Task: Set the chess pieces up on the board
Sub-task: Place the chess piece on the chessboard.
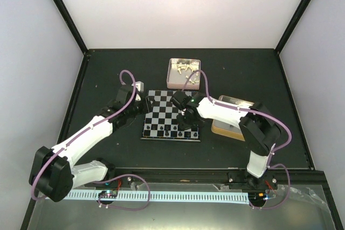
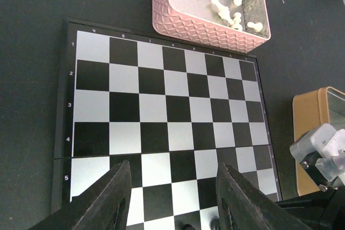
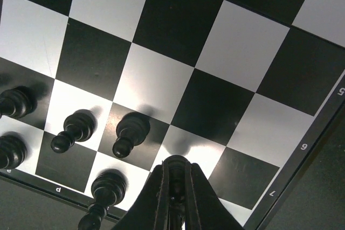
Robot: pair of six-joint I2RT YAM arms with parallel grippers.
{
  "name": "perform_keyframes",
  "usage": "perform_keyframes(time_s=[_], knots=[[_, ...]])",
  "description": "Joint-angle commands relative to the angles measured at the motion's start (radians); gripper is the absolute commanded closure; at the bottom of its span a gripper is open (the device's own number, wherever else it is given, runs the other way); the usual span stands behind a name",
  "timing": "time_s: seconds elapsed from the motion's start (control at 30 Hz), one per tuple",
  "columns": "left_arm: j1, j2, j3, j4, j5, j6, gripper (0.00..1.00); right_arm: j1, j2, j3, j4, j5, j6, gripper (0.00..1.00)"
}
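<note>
The board (image 1: 161, 112) lies at the table's middle, its black and silvery checks filling the left wrist view (image 2: 161, 106). Several black chess pieces (image 3: 129, 133) stand on its near rows (image 1: 171, 132). Low over a pale square beside them, my right gripper (image 3: 175, 168) is shut on a small black piece; from above it sits over the board's near right part (image 1: 188, 122). My left gripper (image 2: 172, 187) hangs open over the board's left side (image 1: 143, 106), nothing between its fingers (image 2: 108, 200). Cream-white pieces (image 2: 226, 6) lie in the pink tin.
The pink tin (image 1: 184, 82) stands just beyond the board's far edge. A tan tin (image 1: 230, 127) sits at the board's right, under my right arm. Pale walls edge the table on the left, right and back.
</note>
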Motion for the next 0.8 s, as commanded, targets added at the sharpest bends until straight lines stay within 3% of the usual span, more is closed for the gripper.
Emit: perform_keyframes(time_s=[0.0, 0.4, 0.77], knots=[[0.011, -0.005, -0.006, 0.032, 0.028, -0.011, 0.55, 0.011, 0.022, 0.035, -0.040, -0.012, -0.023, 0.96], [0.017, 0.006, -0.008, 0.034, 0.047, -0.011, 0.55, 0.016, 0.062, 0.084, -0.105, 0.002, -0.040, 0.80], [0.020, 0.003, -0.001, 0.034, 0.057, -0.008, 0.55, -0.018, -0.092, 0.080, -0.066, 0.140, 0.032, 0.74]])
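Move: The black pawn in the right hand's shut fingers is bound for the white square second from the right in the second row: about 3 cm below that hand and 1 cm back. Pawns stand 3 cm and 6 cm left of the square, level with it; a taller black piece is 3 cm back and 3 cm left of it. From the idle left hand the square is roughly 9 cm back, 15 cm right and 12 cm lower. The pawn, still pinched at first, is set on its white square and let go: the right hand, pointing down, eases about 1 cm down and 1 cm back as its fingers part to a quarter open. It then turns back, lifting some 2.5 cm and drifting about 1.5 cm forward, off the pawn. ##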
